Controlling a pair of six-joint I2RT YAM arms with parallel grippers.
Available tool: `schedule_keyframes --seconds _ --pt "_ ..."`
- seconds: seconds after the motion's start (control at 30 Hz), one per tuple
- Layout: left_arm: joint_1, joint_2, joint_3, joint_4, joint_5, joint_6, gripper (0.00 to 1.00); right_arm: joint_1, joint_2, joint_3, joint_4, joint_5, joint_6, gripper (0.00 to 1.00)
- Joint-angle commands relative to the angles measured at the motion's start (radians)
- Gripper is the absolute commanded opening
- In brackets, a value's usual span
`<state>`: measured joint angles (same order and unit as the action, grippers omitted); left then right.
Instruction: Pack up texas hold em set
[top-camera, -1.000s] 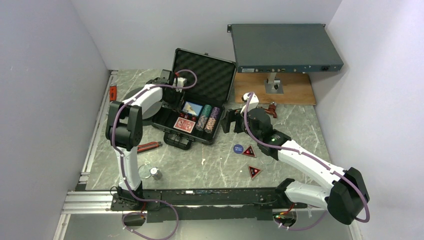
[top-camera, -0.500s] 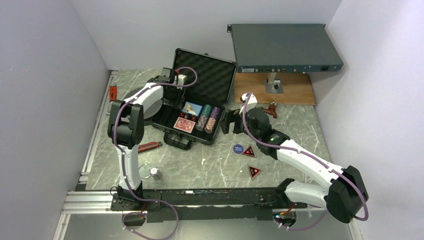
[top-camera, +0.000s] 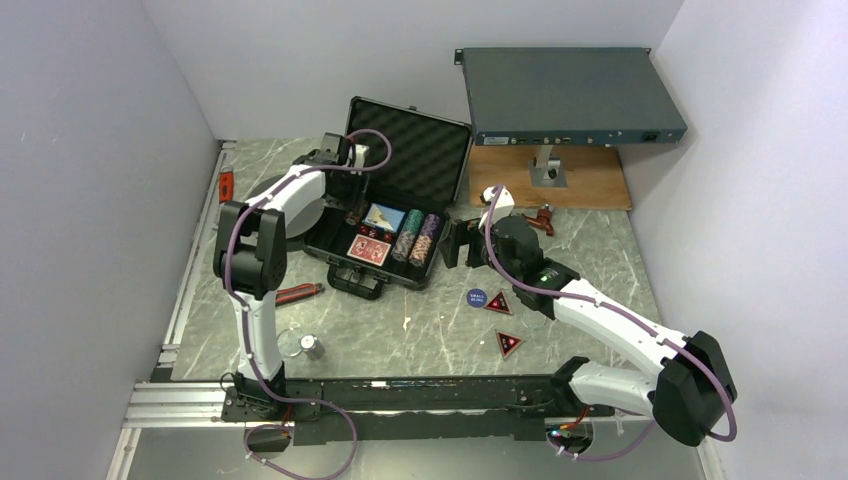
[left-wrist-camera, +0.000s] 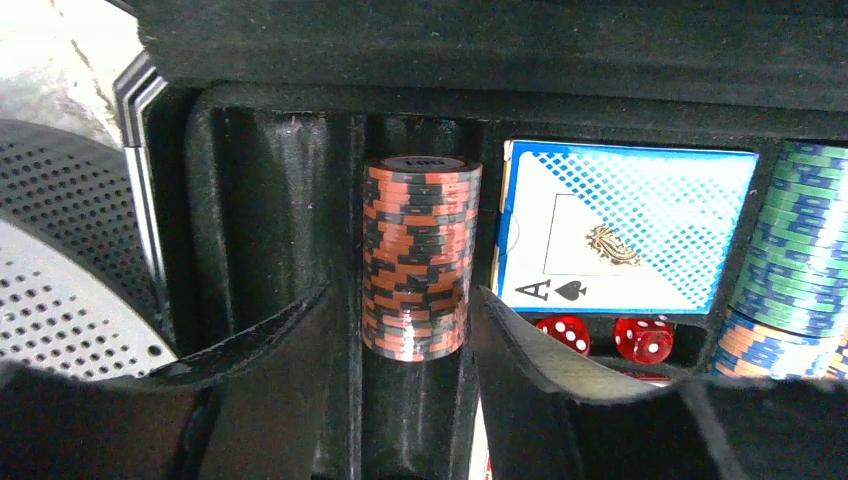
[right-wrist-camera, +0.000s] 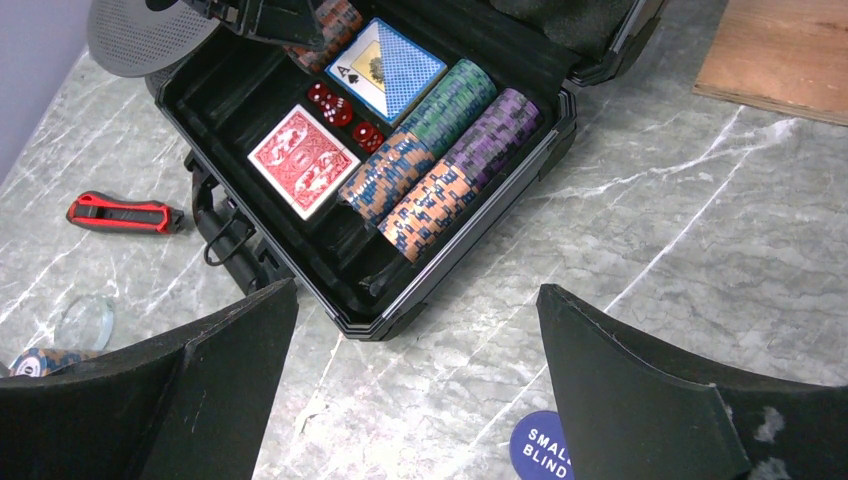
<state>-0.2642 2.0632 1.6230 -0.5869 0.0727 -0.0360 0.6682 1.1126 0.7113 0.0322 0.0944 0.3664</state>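
The black briefcase (top-camera: 418, 155) lies open, foam lid up. In its tray lie a blue deck (left-wrist-camera: 625, 225), a red deck (right-wrist-camera: 303, 160), red dice (left-wrist-camera: 565, 333) and striped chip stacks (right-wrist-camera: 430, 150). An orange-black chip stack (left-wrist-camera: 418, 260) lies in a left slot. My left gripper (left-wrist-camera: 402, 300) straddles its near end, open; the left finger stands clear, the right finger is right at it. My right gripper (right-wrist-camera: 415, 340) hangs open and empty over the table beside the case's right corner. The blue round button (top-camera: 476, 296) and two triangular markers (top-camera: 498, 302) (top-camera: 508, 344) lie on the table.
A grey rack box (top-camera: 570, 95) stands on a wooden board (top-camera: 545, 178) at the back right. The perforated grey spool (top-camera: 300, 205) sits left of the case. A red-handled tool (top-camera: 297, 292), a round lens (top-camera: 290, 343) and a small cylinder (top-camera: 313, 347) lie front left.
My left gripper's jaws have widened a little around the orange-black stack and its wrist has drawn back slightly. The right arm has stayed still.
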Motion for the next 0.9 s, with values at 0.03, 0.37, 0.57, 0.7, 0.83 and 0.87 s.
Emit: schedule_keyframes --seconds 0.03,0.37,0.57,0.7,0.83,0.87 --pt "0.003 -0.091 -0.006 0.035 -0.019 -0.016 0.62 -0.002 0.003 0.007 0.04 -0.005 -0.004 0.93" --pt "0.003 -0.246 -0.027 0.026 0.002 -0.029 0.65 -0.003 0.002 0.007 0.042 0.005 -0.014 0.93" --pt "0.003 -0.468 -0.125 -0.012 -0.096 0.013 0.68 -0.003 -0.012 0.001 0.056 0.005 -0.028 0.93" --pt "0.003 -0.668 -0.248 0.009 -0.222 0.02 0.97 -0.002 0.008 0.001 0.079 -0.044 -0.039 0.93" --pt "0.005 -0.805 -0.362 0.015 -0.377 0.024 1.0 -0.002 0.05 0.033 0.076 -0.076 -0.064 0.93" --pt "0.005 -0.838 -0.396 0.02 -0.421 0.019 1.0 -0.002 0.062 0.046 0.074 -0.088 -0.069 0.93"
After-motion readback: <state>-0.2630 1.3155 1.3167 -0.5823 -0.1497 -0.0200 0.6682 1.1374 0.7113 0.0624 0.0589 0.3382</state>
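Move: The left hand is still down in the case, its fingers astride the orange chip stack, whose middle is roughly 1 cm ahead and 2 cm below. The last loose chip stack lies some 34 cm back, 10 cm left and 2 cm lower. The utility knife is about 22 cm back and 16 cm left; the black reel is level with the hand, 17 cm left. From the right hand, the loose stack is roughly 17 cm back, 34 cm left, 14 cm below. The left hand comes free of the orange chip stack and lifts out of the case, slowly and nearly straight up at first, then much faster, rising about 20 cm in all as it swings back and left, away from the filled slot and in the direction of the loose stack near the front edge. On the way the fingers spread from half open to fully wide, and the wrist tips up nearly 30 degrees, so that they point less steeply down. ##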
